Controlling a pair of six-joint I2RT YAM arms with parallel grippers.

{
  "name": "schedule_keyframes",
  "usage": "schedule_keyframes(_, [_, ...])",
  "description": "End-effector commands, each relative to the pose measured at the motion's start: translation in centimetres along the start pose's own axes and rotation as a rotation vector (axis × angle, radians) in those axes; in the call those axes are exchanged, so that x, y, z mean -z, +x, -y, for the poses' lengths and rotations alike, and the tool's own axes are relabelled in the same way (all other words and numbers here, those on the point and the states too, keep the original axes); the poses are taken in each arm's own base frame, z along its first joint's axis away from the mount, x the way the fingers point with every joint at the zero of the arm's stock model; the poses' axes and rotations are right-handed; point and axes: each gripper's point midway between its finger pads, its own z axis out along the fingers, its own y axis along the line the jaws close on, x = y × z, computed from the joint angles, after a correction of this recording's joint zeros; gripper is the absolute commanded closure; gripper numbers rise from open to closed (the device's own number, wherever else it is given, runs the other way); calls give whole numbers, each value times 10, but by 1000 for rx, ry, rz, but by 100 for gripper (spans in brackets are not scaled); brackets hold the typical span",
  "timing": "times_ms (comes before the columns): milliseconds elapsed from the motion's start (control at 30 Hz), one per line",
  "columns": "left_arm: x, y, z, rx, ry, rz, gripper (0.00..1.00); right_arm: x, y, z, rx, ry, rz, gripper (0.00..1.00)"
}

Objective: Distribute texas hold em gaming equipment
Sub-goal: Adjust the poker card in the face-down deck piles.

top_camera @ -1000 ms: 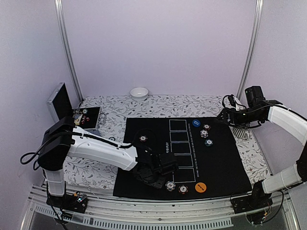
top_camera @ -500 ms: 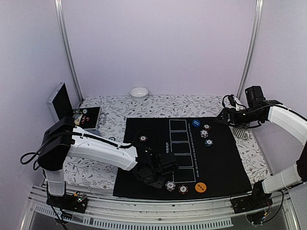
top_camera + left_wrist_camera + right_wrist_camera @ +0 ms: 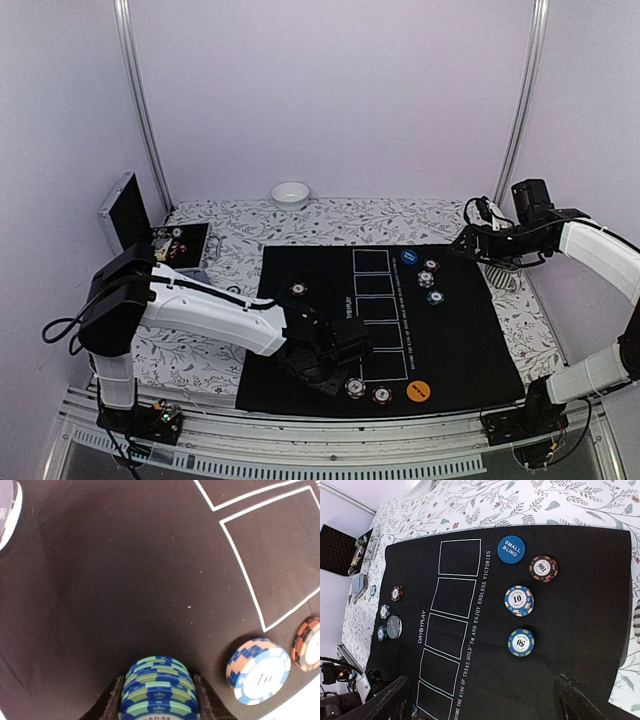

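My left gripper (image 3: 158,678) is shut on a short stack of blue-and-green striped poker chips (image 3: 159,692), low over the black mat (image 3: 125,580). A light-blue "10" chip stack (image 3: 258,671) and an orange-black chip (image 3: 310,644) lie just to its right. From above, the left gripper (image 3: 322,368) sits at the mat's near left, beside two chips (image 3: 354,388) and the orange disc (image 3: 419,391). My right gripper (image 3: 485,705) is open, high above the mat, looking down on the blue "small blind" disc (image 3: 511,549), a "100" chip (image 3: 543,568), a "10" stack (image 3: 519,600) and a "50" chip (image 3: 521,642).
An open metal case (image 3: 150,235) holding more chips stands at the back left on the floral cloth. A white bowl (image 3: 290,194) is at the far edge. A dark disc (image 3: 394,627) and small chips (image 3: 396,593) lie on the mat's left strip.
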Motion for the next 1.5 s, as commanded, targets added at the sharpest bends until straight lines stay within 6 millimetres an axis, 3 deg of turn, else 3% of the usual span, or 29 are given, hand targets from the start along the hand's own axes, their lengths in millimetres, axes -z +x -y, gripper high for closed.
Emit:
schedule_keyframes(0, [-7,19,25,-45,90,-48,100,5,-1,-5,25,-11,20,1])
schedule_keyframes(67, [-5,17,23,-45,84,-39,98,5,-2,-5,27,-11,20,1])
schedule_keyframes(167, [-3,14,21,-50,68,-32,76,4,-1,-5,25,-12,18,1])
schedule_keyframes(233, [-2,13,19,-52,57,-27,69,5,-1,-5,26,-12,20,1])
schedule_keyframes(567, [4,3,19,-67,51,6,47,5,-2,-6,27,-14,20,1])
schedule_keyframes(733, [10,-6,17,-67,44,35,45,5,-1,-6,27,-14,19,1])
schedule_keyframes(933, [16,-19,1,-66,-21,67,44,5,-1,-6,27,-15,19,1])
schedule_keyframes(967, [30,-29,2,-63,0,101,45,5,-1,-6,27,-16,19,1])
schedule_keyframes(1200, [66,-76,2,-94,26,234,44,7,-2,-7,30,-17,24,1])
schedule_keyframes(1333, [94,-108,-21,-55,51,316,43,10,-3,-9,35,-17,34,1])
schedule_keyframes(1400, [106,-121,-44,-23,37,350,42,13,-5,-9,39,-7,47,1])
schedule_keyframes(1467, [116,-133,-79,32,5,376,32,17,-8,-9,43,-1,62,1])
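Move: The green-and-blue chip stack is already between the left fingers, right at the hand point and standing on the mat. From this hand the blue-and-white 10 stack is about 6 cm right and 2 cm back, the orange-and-black stack some 11 cm right and 4 cm back, and the clear round disc roughly 16 cm ahead and 6 cm left; all lie about 1 cm lower. From the right hand, the green-and-blue stack is some 30 cm left, 23 cm back and 17 cm below. The green-and-blue chip stack is let go on the mat beside the 10 stack: the left fingers, closed on it, hold their place and open a little. Then the left hand lifts away, slowly at first and then fast, about 11 cm up and 8 cm forward, its fingertips swinging forward some 15 degrees, fingers still parted. ##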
